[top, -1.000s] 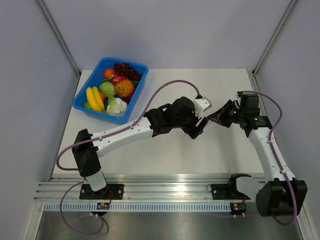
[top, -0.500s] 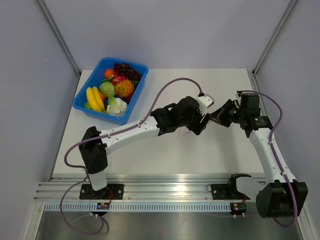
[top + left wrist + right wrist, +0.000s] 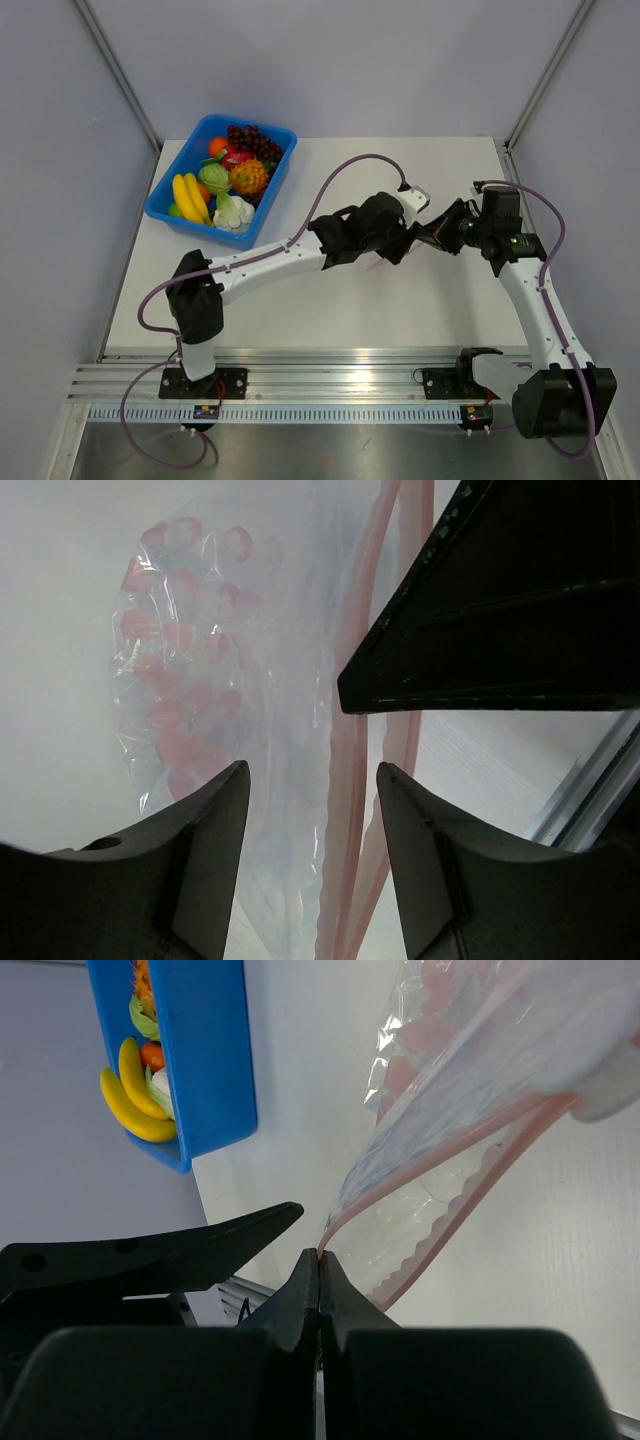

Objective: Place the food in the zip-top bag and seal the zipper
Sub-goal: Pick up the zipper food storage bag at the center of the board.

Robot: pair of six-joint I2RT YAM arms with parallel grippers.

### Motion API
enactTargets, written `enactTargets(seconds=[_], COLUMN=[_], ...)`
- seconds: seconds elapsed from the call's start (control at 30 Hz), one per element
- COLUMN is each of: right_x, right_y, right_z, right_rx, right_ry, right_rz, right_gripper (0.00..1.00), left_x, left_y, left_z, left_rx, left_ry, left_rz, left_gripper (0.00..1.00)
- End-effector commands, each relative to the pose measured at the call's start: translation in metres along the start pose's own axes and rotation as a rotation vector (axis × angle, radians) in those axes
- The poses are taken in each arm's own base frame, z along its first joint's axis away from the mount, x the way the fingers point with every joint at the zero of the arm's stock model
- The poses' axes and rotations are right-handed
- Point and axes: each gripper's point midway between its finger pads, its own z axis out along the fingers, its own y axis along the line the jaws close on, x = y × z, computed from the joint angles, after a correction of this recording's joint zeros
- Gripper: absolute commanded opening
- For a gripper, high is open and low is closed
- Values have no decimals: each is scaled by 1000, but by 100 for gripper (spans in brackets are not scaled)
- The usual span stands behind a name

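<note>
The zip-top bag (image 3: 225, 680) is clear and crinkly with red prints, and it hangs off the table. My right gripper (image 3: 319, 1255) is shut on one end of its pink zipper (image 3: 455, 1135). The left gripper (image 3: 310, 800) is open, its jaws on either side of the zipper (image 3: 350, 780) without touching it. In the top view the two grippers meet at mid-table, left gripper (image 3: 405, 243) beside right gripper (image 3: 432, 238), and they hide most of the bag. The food, with bananas (image 3: 190, 198) and grapes (image 3: 255, 140), lies in the blue tray.
The blue tray (image 3: 165, 212) stands at the table's far left corner, well away from both grippers. It also shows in the right wrist view as the blue tray (image 3: 210, 1050). An aluminium rail (image 3: 330, 385) runs along the near edge.
The left arm has moved only a little, with its gripper beside the right gripper and around the bag's strip. Its jaws have narrowed. The right arm has stayed put.
</note>
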Motion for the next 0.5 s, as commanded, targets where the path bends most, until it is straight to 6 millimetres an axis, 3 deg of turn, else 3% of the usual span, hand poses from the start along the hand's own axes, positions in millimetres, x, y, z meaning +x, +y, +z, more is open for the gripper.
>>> enactTargets(seconds=[0.0, 0.23, 0.37, 0.4, 0.47], right_x=[-3, 1, 5, 6, 1], right_y=[24, 20, 16, 16, 12], right_z=[-13, -12, -14, -16, -23], right_rx=[-65, -53, -40, -35, 15], right_ry=[-13, 1, 18, 16, -11], right_rz=[-52, -61, -84, -107, -141], right_gripper=[0, 0, 1, 10, 28], left_x=[-30, -23, -23, -22, -25], left_y=[4, 16, 20, 20, 20], left_z=[4, 12, 13, 14, 12], left_rx=[-20, -44, -35, -31, -20], left_ry=[-83, -63, -53, -46, -37], left_rz=[1, -33, -52, -52, -70], left_gripper=[57, 43, 18, 0, 0])
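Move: The left hand's fingers straddle the zip-top bag's raised zipper edge. The stretch they will pinch lies about 1 cm ahead, 1 cm to the right and 2 cm below. The right fingertips, still holding the edge, are some 2 cm ahead and 4 cm right, about level. The bag's pink-dotted body lies roughly 9 cm ahead, straight out, 10 cm lower. From the right hand, that stretch is about 1 cm back, 3 cm left and 2 cm below. Down and slightly forward, about 2 cm in all, the left hand settles over the zipper edge beside the right fingertips. It then shuts its fingers fully on the edge with hardly any turn. The right hand keeps its pinch in place until the left is nearly shut, then parts its fingers a little to let go of the edge. ##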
